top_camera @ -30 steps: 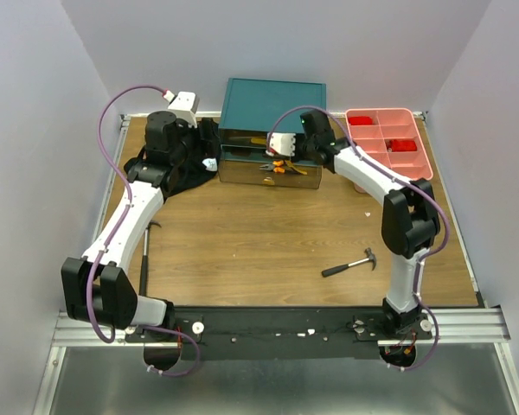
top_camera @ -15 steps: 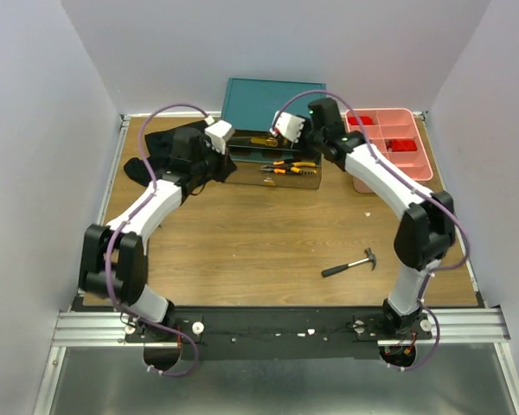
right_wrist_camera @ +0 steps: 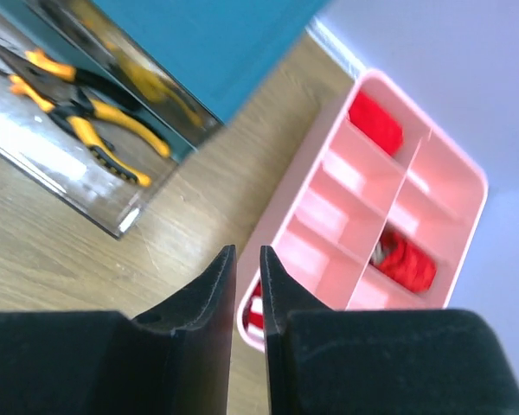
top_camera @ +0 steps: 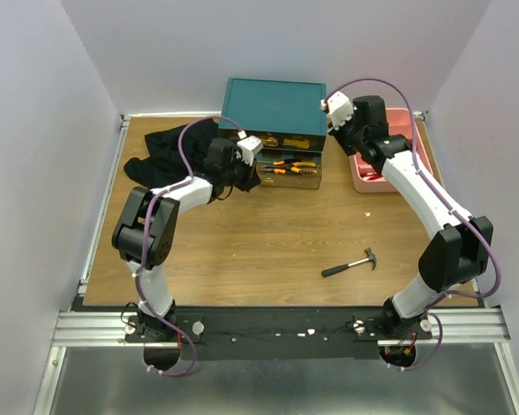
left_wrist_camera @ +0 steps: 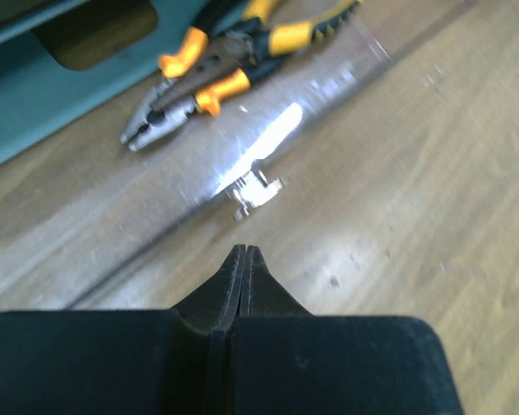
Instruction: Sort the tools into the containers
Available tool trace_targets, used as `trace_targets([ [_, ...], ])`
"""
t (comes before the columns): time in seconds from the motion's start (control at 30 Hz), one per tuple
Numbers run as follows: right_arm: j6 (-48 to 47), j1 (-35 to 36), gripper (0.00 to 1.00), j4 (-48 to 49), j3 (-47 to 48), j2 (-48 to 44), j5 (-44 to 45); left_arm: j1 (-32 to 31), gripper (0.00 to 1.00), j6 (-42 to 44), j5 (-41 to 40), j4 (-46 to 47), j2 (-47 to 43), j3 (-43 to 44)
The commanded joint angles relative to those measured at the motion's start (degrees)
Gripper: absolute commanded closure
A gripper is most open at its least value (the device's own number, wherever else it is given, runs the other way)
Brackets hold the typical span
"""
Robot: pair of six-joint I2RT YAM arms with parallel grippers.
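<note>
The teal drawer cabinet [top_camera: 272, 104] stands at the back middle with a lower drawer [top_camera: 287, 171] pulled out. Orange- and yellow-handled pliers [top_camera: 290, 165] lie in it, and also show in the left wrist view [left_wrist_camera: 216, 78] and the right wrist view [right_wrist_camera: 86, 112]. My left gripper [top_camera: 245, 177] is shut and empty, low at the drawer's left front, near its knob [left_wrist_camera: 258, 190]. My right gripper [top_camera: 353, 143] is empty, its jaws a narrow slit apart, above the pink tray's [top_camera: 413, 156] left edge. A black-handled hammer [top_camera: 350, 264] lies on the table at the front right.
A black cloth [top_camera: 164, 147] lies at the back left. The pink tray [right_wrist_camera: 329, 216] holds red items [right_wrist_camera: 406, 259] in some compartments. A yellow-handled tool [top_camera: 272, 141] shows in the cabinet's upper drawer. White walls enclose the table.
My left arm has swung right from the black cloth to the front of the open drawer. My right arm has pulled back from the drawer to the right, over the pink tray.
</note>
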Motion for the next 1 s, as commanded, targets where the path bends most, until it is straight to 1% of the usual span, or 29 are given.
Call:
trace_targets([
  [0.0, 5.6, -3.2, 0.76, -2.2, -1.6, -0.9, 0.6, -0.8, 1.00, -6.9, -8.0, 9.5, 4.6, 3.2],
  [0.13, 6.2, -4.5, 0.77, -2.5, -2.1, -0.9, -0.1, -1.9, 1.00, -8.3, -12.3, 14.6, 8.4, 4.7],
  [0.23, 6.2, -5.1, 0.78, -2.9, -1.6, -0.4, 0.0, -2.4, 1.00, -8.9, -13.7, 17.3, 11.1, 7.0],
  [0.3, 6.3, -5.4, 0.78, -3.0, -1.6, -0.1, -0.1, -2.6, 1.00, -9.5, -13.7, 16.6, 12.8, 10.6],
  [0.37, 6.2, -5.4, 0.78, -3.3, -1.7, 0.0, 0.0, -2.8, 1.00, -9.8, -13.6, 18.0, 14.9, 13.1],
  [0.5, 6.0, -5.5, 0.78, -3.1, -2.5, -0.2, 0.2, -3.2, 1.00, -14.1, -13.0, 16.0, 19.1, 19.3],
  [0.6, 6.2, -5.5, 0.77, -3.2, -2.9, -0.3, 0.1, -3.7, 0.95, -17.5, -13.9, 16.1, 20.8, 20.8],
  [0.67, 6.1, -5.5, 0.77, -3.1, -3.1, -0.6, 0.2, -3.8, 0.87, -19.6, -14.3, 18.9, 21.0, 20.3],
  [0.7, 6.1, -5.6, 0.76, -3.1, -3.1, -0.7, 0.3, -3.8, 0.85, -21.8, -14.5, 19.8, 20.8, 19.4],
  [0.73, 5.6, -5.6, 0.76, -3.1, -3.2, -0.8, 0.4, -3.8, 0.80, -22.7, -13.6, 20.5, 20.3, 19.1],
  [0.8, 4.6, -5.6, 0.72, -3.6, -3.4, -0.9, -0.4, -3.7, 0.73, -23.3, -11.8, 19.6, 18.5, 18.1],
  [0.83, 2.4, -5.7, 0.69, -4.8, -3.4, -1.2, -1.4, -3.3, 0.66, -24.1, -9.7, 18.3, 15.2, 17.1],
  [0.87, 1.1, -5.9, 0.57, -5.5, -3.7, -1.7, -3.2, -2.9, 0.62, -24.7, -8.3, 17.6, 13.2, 15.9],
  [0.9, -0.2, -6.4, 0.51, -6.2, -4.4, -2.1, -5.8, -2.4, 0.60, -25.1, -6.5, 17.0, 10.8, 12.9],
  [0.93, -3.6, -6.9, 0.45, -9.7, -4.6, -2.5, -8.5, -2.0, 0.54, -24.0, -4.9, 14.8, 6.0, 11.3],
  [0.97, -6.5, -7.5, 0.39, -13.2, -4.5, -2.6, -16.3, -1.3, 0.51, -22.3, -0.6, 12.8, 3.6, 10.0],
])
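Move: The lower drawer still stands open, its knob about 4 cm ahead of the left hand, 6 cm to its right and slightly below. The pliers inside lie some 7 cm ahead and 12 cm right of the hand; the black cloth lies about 9 cm ahead and 20 cm left. From the right hand, the knob is around 23 cm left, nearly level fore-and-aft and some 17 cm lower; the pink bin's middle is roughly 11 cm right, 6 cm ahead and 17 cm below. With its fingers shut, the left hand pushes the lower drawer's front into the cabinet, driving forward about 11 cm with a drift to the right and a slight dip, while the wrist swings some 20 degrees counter-clockwise; it then opens partway and backs off a little. The right hand shifts about 4 cm right towards the pink bin, then sinks slightly and opens wider. ##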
